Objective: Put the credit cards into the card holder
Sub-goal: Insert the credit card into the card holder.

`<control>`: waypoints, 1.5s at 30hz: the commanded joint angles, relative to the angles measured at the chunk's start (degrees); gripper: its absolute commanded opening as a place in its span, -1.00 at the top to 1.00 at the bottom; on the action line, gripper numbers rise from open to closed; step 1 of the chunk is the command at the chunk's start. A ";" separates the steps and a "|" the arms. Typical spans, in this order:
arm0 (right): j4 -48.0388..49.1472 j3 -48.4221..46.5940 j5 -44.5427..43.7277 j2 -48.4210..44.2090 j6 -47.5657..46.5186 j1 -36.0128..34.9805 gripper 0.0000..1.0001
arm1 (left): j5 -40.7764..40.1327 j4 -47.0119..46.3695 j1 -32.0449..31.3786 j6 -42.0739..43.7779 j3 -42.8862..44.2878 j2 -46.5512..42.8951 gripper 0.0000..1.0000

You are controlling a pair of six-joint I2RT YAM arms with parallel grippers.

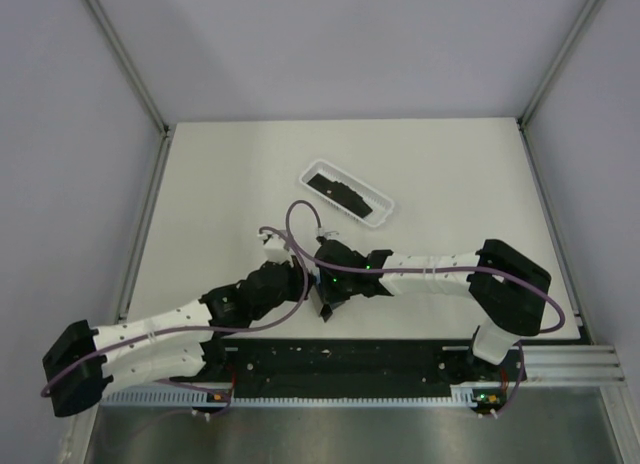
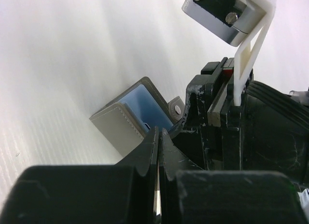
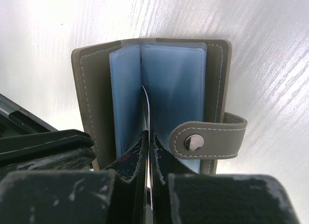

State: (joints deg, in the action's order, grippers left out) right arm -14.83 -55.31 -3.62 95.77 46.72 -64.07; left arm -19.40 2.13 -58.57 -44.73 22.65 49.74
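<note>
The card holder [image 3: 94, 84] is open like a book: grey stitched cover, pale blue sleeves, a snap strap [image 3: 207, 139] hanging on the right. My right gripper [image 3: 148, 133] is shut on a thin credit card [image 3: 146, 103] seen edge-on, its far end between the middle sleeves. In the left wrist view the card holder [image 2: 118, 122] stands tilted on the table. My left gripper [image 2: 159, 132] is shut and empty, above the card holder. From above, both grippers meet near the table's front, left gripper [image 1: 303, 282] and right gripper [image 1: 327, 304]; the holder is hidden between them.
A white translucent tray [image 1: 378, 216] lies behind the grippers at mid-table, with more black cards [image 1: 335, 189] in it. The right arm's wrist [image 2: 251, 137] crowds the left wrist view's right side. Metal frame rails run along both table sides.
</note>
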 commanded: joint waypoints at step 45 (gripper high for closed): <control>-2.92 -0.42 -1.74 1.79 -0.14 -0.79 1.00 | 4.55 7.79 0.65 -6.77 -9.56 -4.91 1.00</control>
State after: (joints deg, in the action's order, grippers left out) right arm -14.50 -55.31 -3.51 95.96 46.94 -64.12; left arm -14.37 7.07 -57.80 -49.12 13.96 47.13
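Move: The open card holder lies almost beneath the left gripper's closed tips, about 8 cm below and 2 cm back towards the robot. The card, pinched by the right gripper among its sleeves, has its middle some 4 cm back, 1 cm right and 7 cm below the left tips. The white tray is roughly 22 cm ahead and 8 cm right of the left gripper. From the right gripper, the holder's middle is about 1 cm ahead, straight in line sideways and 3 cm below. Ease the closed left gripper about 2 cm down and a little to the right and forward over the holder, then reverse and sweep it back, left and some 5 cm farther down into the holder's left side, tipping it about 10 degrees nose-down, until the tips bear against the clear sleeve there. Keep the right gripper still, holding the card between the sleeves. ##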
